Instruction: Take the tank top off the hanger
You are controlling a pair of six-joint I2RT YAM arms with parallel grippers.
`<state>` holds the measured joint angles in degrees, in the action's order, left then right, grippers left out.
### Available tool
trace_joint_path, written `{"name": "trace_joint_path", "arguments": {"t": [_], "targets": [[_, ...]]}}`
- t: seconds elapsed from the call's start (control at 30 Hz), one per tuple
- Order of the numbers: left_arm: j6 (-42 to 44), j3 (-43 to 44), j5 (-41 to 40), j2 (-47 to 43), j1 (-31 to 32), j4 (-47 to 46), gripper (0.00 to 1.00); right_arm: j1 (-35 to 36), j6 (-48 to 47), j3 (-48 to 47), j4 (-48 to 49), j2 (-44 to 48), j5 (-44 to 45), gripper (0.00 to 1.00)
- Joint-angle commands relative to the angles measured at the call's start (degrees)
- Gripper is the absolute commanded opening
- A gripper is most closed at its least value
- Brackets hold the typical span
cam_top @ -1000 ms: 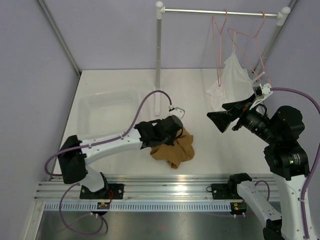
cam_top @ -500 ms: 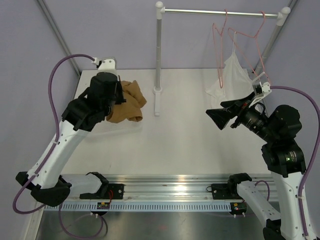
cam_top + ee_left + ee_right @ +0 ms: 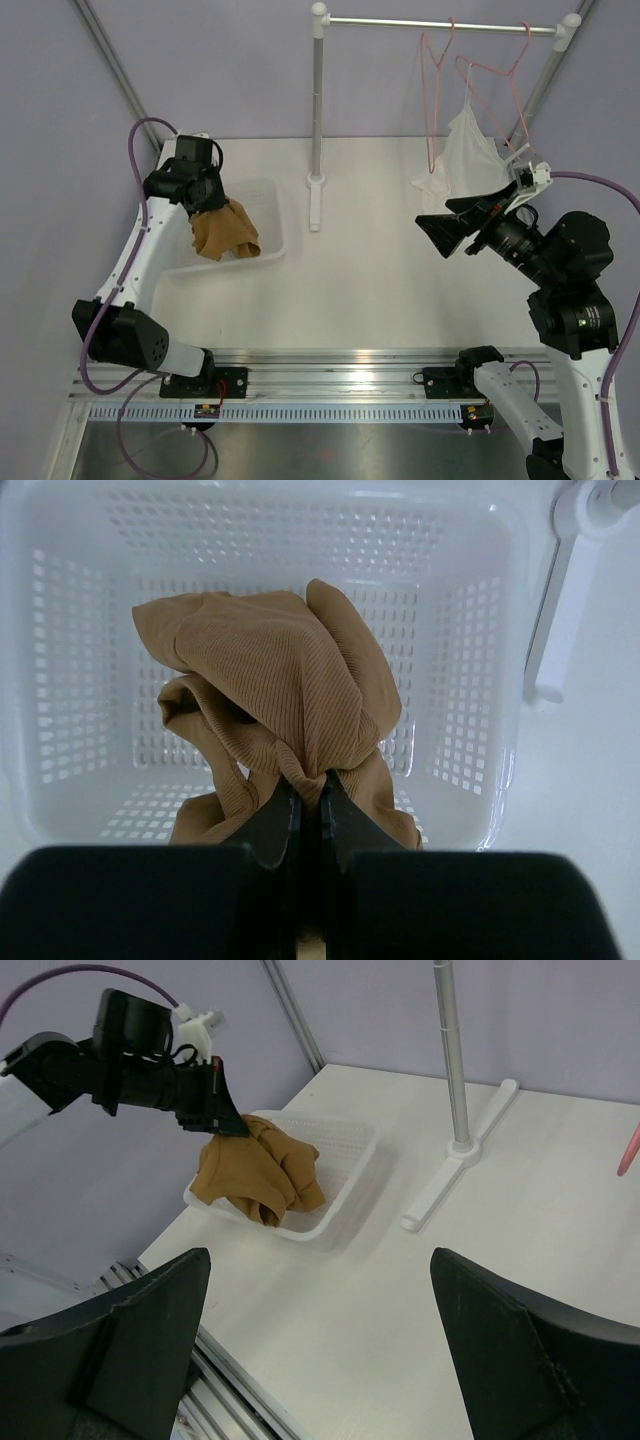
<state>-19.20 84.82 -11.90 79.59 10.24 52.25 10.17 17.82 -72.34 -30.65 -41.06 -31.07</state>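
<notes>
The tan-brown tank top (image 3: 226, 232) hangs bunched from my left gripper (image 3: 207, 200), which is shut on it above the white basket (image 3: 268, 205). In the left wrist view the jaws (image 3: 308, 798) pinch a fold of the tank top (image 3: 270, 675), and its lower end hangs into the basket (image 3: 480, 550). The bare pink hanger (image 3: 433, 90) hangs on the rod at the back right. My right gripper (image 3: 433, 236) is open and empty, raised in the air over the right side of the table. Its view shows the tank top (image 3: 255, 1170) over the basket (image 3: 350, 1195).
A white rack with a pole (image 3: 317, 120) and a top rod (image 3: 440, 24) stands at the back middle. A second pink hanger (image 3: 495, 75) holds a white sheer top (image 3: 465, 150) just behind my right gripper. Purple walls close in both sides.
My left arm carried the tank top from the table's middle to the far left, and now holds it lower over the basket. The right gripper has barely moved.
</notes>
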Motion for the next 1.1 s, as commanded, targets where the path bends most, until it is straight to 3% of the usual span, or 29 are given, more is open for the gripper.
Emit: {"name": "trace_joint_path", "arguments": {"t": [0.0, 0.1, 0.2, 0.23, 0.3, 0.33, 0.5, 0.57, 0.7, 0.83, 1.07], "targets": [[-0.56, -0.35, 7.50, 3.80, -1.62, -4.17, 0.00, 0.28, 0.54, -3.33, 1.65, -1.04, -0.04, 1.00], [-1.97, 1.05, 7.51, 5.48, -3.46, -3.91, 0.01, 0.28, 1.16, -3.34, 1.83, -0.96, -1.01, 0.99], [-3.03, 1.58, 8.56, 4.79, -5.13, -5.40, 0.25, 0.28, 1.16, -2.90, 1.56, -0.43, -1.10, 1.00], [-3.21, 1.84, 8.30, 4.70, -5.32, -5.40, 0.51, 0.28, 1.07, -2.81, 1.21, -0.34, -1.01, 1.00], [-3.56, 2.63, 7.60, 3.73, -5.41, -5.05, 0.90, 0.28, 0.81, -2.72, 0.69, -0.25, -1.01, 1.00], [-3.65, 2.64, 7.51, 3.21, -5.41, -4.88, 0.99, 0.28, 0.63, -2.81, -0.10, -0.34, -0.84, 0.99], [-3.13, 1.14, 8.11, -5.48, -5.23, -5.40, 0.99, 0.28, -1.38, -5.00, -4.49, -0.86, 0.57, 0.99], [-1.81, 0.18, 8.04, -10.14, -4.27, -5.49, 0.99, 0.28, -2.44, -6.93, -10.63, -1.74, 4.25, 1.00], [0.22, -2.19, -3.52, -23.91, 2.31, 0.38, 0.99, 0.28, -5.43, -10.28, -20.39, -2.80, 16.72, 0.99], [0.21, -5.96, -7.61, -33.68, 5.14, 5.57, 0.99, 0.37, -7.62, -10.72, -27.60, -1.40, 25.69, 1.00], [2.85, -15.28, -11.48, -47.31, 6.46, 9.46, 0.99, 3.53, -9.47, -8.79, -29.20, 3.09, 39.41, 0.99]]}}
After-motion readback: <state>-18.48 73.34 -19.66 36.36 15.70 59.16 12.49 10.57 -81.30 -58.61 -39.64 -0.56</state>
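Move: The left fingers still pinch the brown tank top, whose bulk hangs some 10 cm below them, about 2 cm ahead and 3 cm right. The white basket it is going into is centred about 5 cm ahead, straight in line and roughly 20 cm below; the rack foot stands about 23 cm to the right of the hand, 9 cm ahead and 20 cm down. From the right hand, the basket is some 20 cm ahead, 45 cm left and 38 cm below. Lower the left gripper about 5 cm over the basket, easing slightly forward, open it wide to let go of the tank top, then lift it and pull back nearly 20 cm towards the base, fingers tipping up. Late on, swing the empty, open right gripper about 9 cm to the right, sinking about 5 cm and turning clockwise. ##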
